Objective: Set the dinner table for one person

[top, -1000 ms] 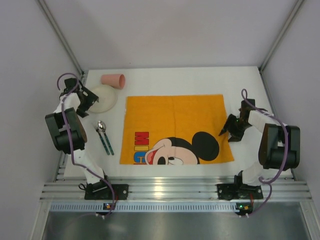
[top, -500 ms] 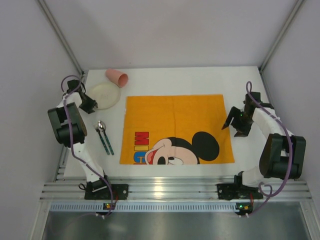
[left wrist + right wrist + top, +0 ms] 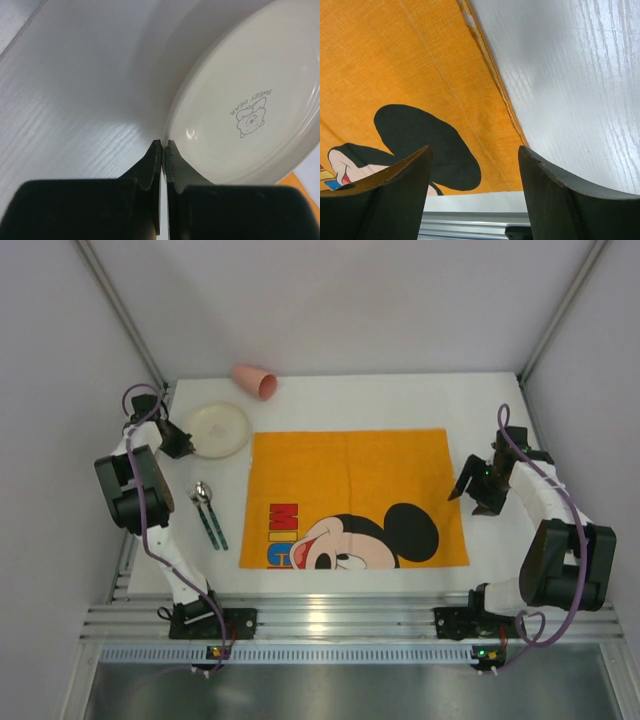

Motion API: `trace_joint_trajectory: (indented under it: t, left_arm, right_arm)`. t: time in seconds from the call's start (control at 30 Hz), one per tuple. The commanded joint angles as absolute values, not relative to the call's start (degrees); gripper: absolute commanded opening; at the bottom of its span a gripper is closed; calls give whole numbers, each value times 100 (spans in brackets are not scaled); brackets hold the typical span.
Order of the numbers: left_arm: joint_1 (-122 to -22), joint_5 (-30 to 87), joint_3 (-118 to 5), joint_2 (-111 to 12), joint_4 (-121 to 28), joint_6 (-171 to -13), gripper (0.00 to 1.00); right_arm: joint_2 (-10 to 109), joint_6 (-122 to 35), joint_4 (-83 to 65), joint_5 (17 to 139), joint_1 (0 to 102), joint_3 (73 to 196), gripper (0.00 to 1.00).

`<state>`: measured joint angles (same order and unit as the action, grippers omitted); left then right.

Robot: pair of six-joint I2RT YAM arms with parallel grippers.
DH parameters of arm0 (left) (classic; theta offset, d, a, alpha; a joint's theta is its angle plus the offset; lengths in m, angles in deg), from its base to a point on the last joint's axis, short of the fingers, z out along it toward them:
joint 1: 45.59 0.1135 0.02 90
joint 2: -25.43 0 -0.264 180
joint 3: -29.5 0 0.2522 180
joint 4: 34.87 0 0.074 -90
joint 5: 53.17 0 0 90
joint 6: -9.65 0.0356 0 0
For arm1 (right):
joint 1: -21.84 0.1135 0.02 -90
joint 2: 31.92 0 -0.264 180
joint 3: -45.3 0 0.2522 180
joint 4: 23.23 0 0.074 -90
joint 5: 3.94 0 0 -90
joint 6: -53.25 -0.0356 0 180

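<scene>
The white dinner table [image 3: 400, 400] carries an orange cartoon-mouse placemat [image 3: 350, 480] at its middle. A cream plate [image 3: 217, 428] lies at the back left, just off the mat's corner. My left gripper [image 3: 186, 445] is shut on the plate's left rim. In the left wrist view the plate [image 3: 250, 100] shows a small printed bear, and the left gripper [image 3: 163, 145] pinches its edge. My right gripper [image 3: 470, 496] hovers open over the mat's right edge. The right wrist view shows the right gripper [image 3: 475, 150] holding nothing above the placemat [image 3: 420, 75].
A pink cup [image 3: 255, 381] lies on its side at the back edge, left of centre. A spoon [image 3: 203, 492] and a second teal-handled utensil [image 3: 214, 530] lie left of the mat. A silver rail [image 3: 350, 620] runs along the near edge. Grey walls close in on three sides.
The left gripper has shut on the plate's rim, and the plate has shifted slightly right. The pink cup has rolled back and to the right. The right gripper has opened and moved a little right.
</scene>
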<state>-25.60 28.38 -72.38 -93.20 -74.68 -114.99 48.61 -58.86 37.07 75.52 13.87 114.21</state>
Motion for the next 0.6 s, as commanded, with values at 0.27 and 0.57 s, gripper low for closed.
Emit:
trace_joint_trajectory:
  t: [0.27, 0.57]
  left_arm:
    - [-4529, 2242, -7224, -7600, -7210, -10752, 0]
    - [-6297, 1574, -6759, -7863, -7210, -10382, 0]
  right_arm:
    - [4639, -5916, 3746, 7885, 1305, 12022, 71]
    - [4508, -5907, 3843, 7894, 1305, 12217, 74]
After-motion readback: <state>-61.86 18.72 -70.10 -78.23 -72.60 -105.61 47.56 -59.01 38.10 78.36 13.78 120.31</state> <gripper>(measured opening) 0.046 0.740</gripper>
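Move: The left hand already pinches the plate's near-left rim; the plate's middle lies some 9 cm to its right and 6 cm ahead. The orange placemat's middle is about 49 cm to the right, 15 cm back and a few centimetres lower. The cup lies about 20 cm right and 23 cm ahead, the spoon about 21 cm back and 7 cm right. From the right hand, the placemat's middle is roughly 37 cm left, 5 cm ahead, 7 cm down. Up first, then in a fast sweep to the right of some 33 cm, the left hand carries the plate to over the placemat's far part, climbing about 13 cm and drifting slightly back and down at the end. The wrist swings about 50 degrees clockwise and tips the fingers somewhat outward, keeping its pinch on the rim. The empty, open right hand eases a few centimetres up and forward. ##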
